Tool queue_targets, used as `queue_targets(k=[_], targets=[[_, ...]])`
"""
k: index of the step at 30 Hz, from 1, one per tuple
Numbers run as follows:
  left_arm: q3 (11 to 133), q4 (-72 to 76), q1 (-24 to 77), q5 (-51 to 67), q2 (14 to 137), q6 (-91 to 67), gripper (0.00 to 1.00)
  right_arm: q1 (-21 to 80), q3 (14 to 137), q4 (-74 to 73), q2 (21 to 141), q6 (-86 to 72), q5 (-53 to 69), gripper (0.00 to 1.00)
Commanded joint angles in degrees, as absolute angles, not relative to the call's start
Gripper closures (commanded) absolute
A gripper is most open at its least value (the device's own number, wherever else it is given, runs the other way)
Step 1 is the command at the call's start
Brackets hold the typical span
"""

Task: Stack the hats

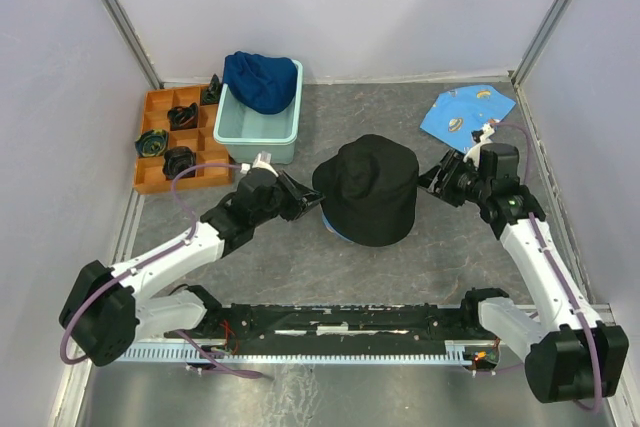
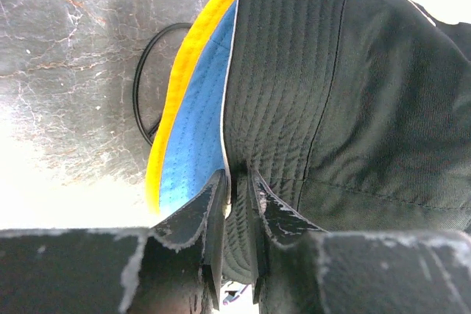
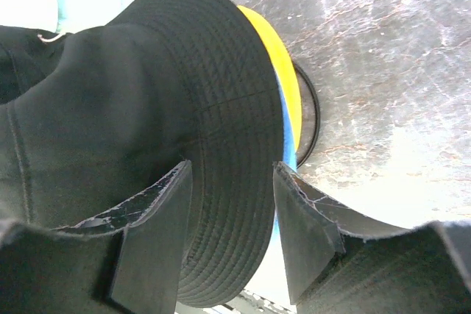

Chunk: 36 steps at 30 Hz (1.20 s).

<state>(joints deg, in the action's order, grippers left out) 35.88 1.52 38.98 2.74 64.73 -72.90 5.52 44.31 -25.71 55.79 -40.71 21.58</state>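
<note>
A black hat [image 1: 368,190] sits on top of a pile in the middle of the table. Under its brim show a light blue hat [image 2: 195,137] and a yellow-orange hat [image 2: 188,71]. A dark navy hat [image 1: 260,80] lies in the mint-green tub [image 1: 250,132]. My left gripper [image 1: 310,202] is at the pile's left edge; its fingers [image 2: 213,204] stand a narrow gap apart, with the black brim [image 2: 239,248] loose between them. My right gripper [image 1: 428,179] is at the right edge, half open astride the black brim [image 3: 228,204], and the yellow rim [image 3: 283,71] shows beyond it.
An orange compartment tray [image 1: 160,177] with small dark items stands at the back left beside the tub. A printed light-blue cloth [image 1: 465,112] lies at the back right. A thin black ring [image 2: 140,86] lies on the table under the pile. Walls close in on three sides.
</note>
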Motion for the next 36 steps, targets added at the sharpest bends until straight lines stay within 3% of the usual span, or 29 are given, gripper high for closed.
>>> queue_targets(k=[1,4,10,19,26,31,36], targets=[[37.9,2.0,37.1,4.9,64.4,-69.1,0.75,2.3,46.1,-25.9,56.4,-39.3,21.4,0.44],[37.2,4.3,35.8,7.7,66.2,-68.6,0.73,-2.3,43.1,-22.2,59.4,-41.9,25.9,0.44],[38.6,7.7,34.2,11.5,70.8,-67.9,0.73,-13.1,32.0,2.2,65.2,-57.7,43.0,0.44],[40.9,8.0,33.2,14.1,74.2,-66.6,0.73,-14.7,21.0,33.8,69.5,-77.0,50.8,0.44],[41.1,8.4,32.4,15.2,74.8,-66.6,0.72,-14.9,20.8,33.0,67.5,-76.8,52.3,0.44],[39.8,10.4,32.4,15.1,74.2,-67.4,0.58,-14.9,20.5,34.0,68.0,-76.9,53.0,0.45],[36.7,16.4,32.1,15.2,73.3,-70.8,0.54,-14.9,20.6,33.6,69.0,-76.3,53.4,0.46]])
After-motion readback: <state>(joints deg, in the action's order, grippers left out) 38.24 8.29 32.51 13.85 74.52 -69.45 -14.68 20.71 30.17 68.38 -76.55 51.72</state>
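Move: The black hat, already over the blue and yellow ones, has its middle about 12 cm to my left hand's right and 1 cm ahead; from my right hand it lies some 11 cm left and 1 cm back, all nearly level. The blue hat sits about 4 cm lower beneath it. The bin stands roughly 17 cm ahead and 13 cm left of my left hand; the printed cloth lies 15 cm ahead and 10 cm right of my right hand, far below. I swing my right hand down about 7 cm while going right and forward off the black hat's right brim, then bring it up some 5 cm and slightly back left, rolling the wrist nearly 40 degrees, left side rising, fingers still half open. My left hand stays at the left brim, easing forward and down about 2 cm, and opens its fingers wider near the end. ##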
